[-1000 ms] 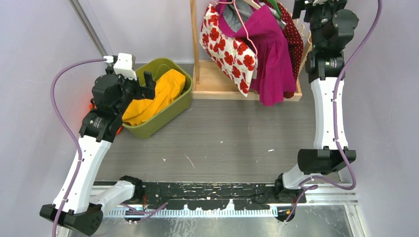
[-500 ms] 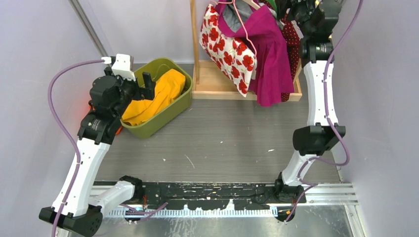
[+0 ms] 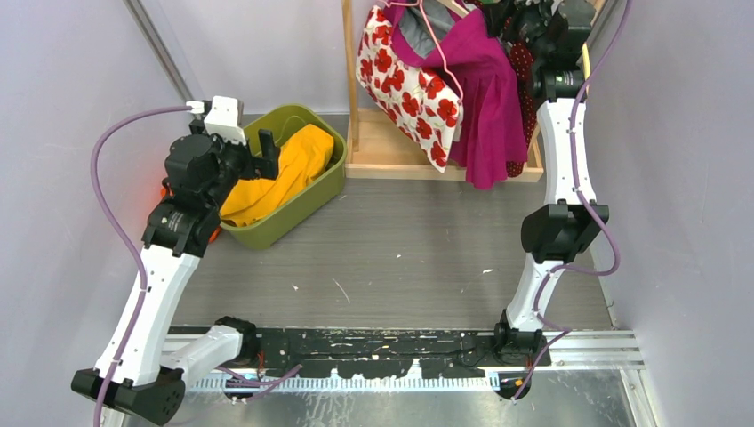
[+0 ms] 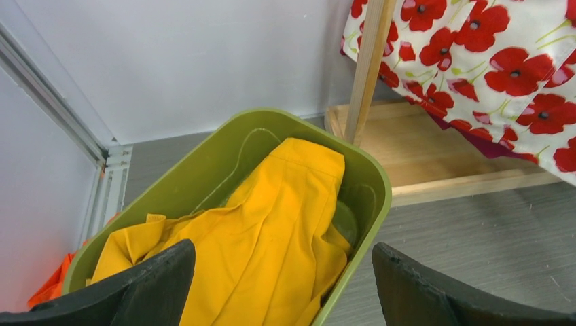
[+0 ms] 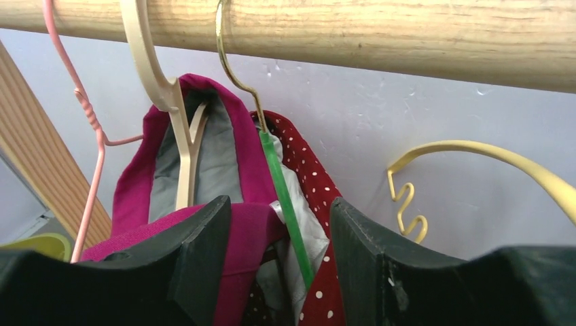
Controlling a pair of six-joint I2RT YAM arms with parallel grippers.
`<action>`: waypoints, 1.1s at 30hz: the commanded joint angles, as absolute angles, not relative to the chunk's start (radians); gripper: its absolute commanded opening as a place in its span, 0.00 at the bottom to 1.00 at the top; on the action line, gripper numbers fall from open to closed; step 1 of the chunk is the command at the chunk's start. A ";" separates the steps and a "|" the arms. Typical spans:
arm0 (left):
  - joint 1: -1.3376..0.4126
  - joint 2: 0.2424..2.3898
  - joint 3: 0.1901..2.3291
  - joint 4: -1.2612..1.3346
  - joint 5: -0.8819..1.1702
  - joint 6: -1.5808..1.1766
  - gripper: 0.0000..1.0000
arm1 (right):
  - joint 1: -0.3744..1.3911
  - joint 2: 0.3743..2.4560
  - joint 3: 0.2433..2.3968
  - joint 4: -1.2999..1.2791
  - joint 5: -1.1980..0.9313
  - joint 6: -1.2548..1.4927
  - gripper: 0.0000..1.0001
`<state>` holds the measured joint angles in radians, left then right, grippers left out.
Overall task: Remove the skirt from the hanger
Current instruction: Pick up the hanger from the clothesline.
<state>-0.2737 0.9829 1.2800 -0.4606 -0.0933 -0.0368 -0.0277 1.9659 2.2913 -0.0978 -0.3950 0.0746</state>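
Observation:
Three skirts hang on a wooden rail [image 5: 339, 34]: a white poppy-print skirt [image 3: 409, 89] on a pink hanger [image 5: 92, 156], a magenta skirt [image 3: 489, 98] on a cream hanger [image 5: 183, 163], and a dark red polka-dot skirt [image 5: 319, 197] on a green hanger [image 5: 282, 197]. My right gripper [image 5: 280, 210] is open just under the rail. The green hanger's neck and the polka-dot waistband sit between its fingers, and the magenta waistband lies against the left one. My left gripper [image 4: 282, 285] is open and empty above a yellow skirt [image 4: 272, 224] lying in a green bin [image 4: 367, 170].
An empty yellow hanger [image 5: 475, 153] hangs right of the polka-dot skirt. The rack's wooden post [image 3: 349, 71] and base [image 3: 391, 151] stand at the back beside the bin [image 3: 320, 182]. Grey walls close in on both sides.
My right arm has swung left and in toward the rack, bringing its gripper up to the hangers under the rail. The left arm has not moved.

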 commanded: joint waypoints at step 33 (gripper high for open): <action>-0.278 0.946 1.251 -0.412 -0.122 -0.016 0.99 | 0.080 1.893 2.152 -0.165 -0.452 -0.035 0.27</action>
<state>-0.2737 0.9794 1.2465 -0.4614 -0.1127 -0.0181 0.0662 1.9350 2.1616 -0.1020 -0.4511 -0.0181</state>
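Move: The green hanger, on the rod, lies about 8 cm ahead of the right hand, 4 cm to its left and roughly level; its near arm slopes down between the open fingertips. The magenta skirt hangs 9 cm left, 3 cm ahead and some 18 cm lower, the wooden hanger 9 cm left and 8 cm ahead at hand height; the yellow hanger is 12 cm right and 6 cm ahead. From the left hand, the green hanger is about 32 cm ahead, 39 cm right and 11 cm up. The green hanger's near arm is taken between the right fingertips: the hand first eases barely 2 cm forward, then sweeps left and down beneath the rod, drawing back slightly, to end about 6 cm left and 4–5 cm lower. It turns roughly 10 degrees, mostly counter-clockwise, and the fingers narrow around the hanger late on. ##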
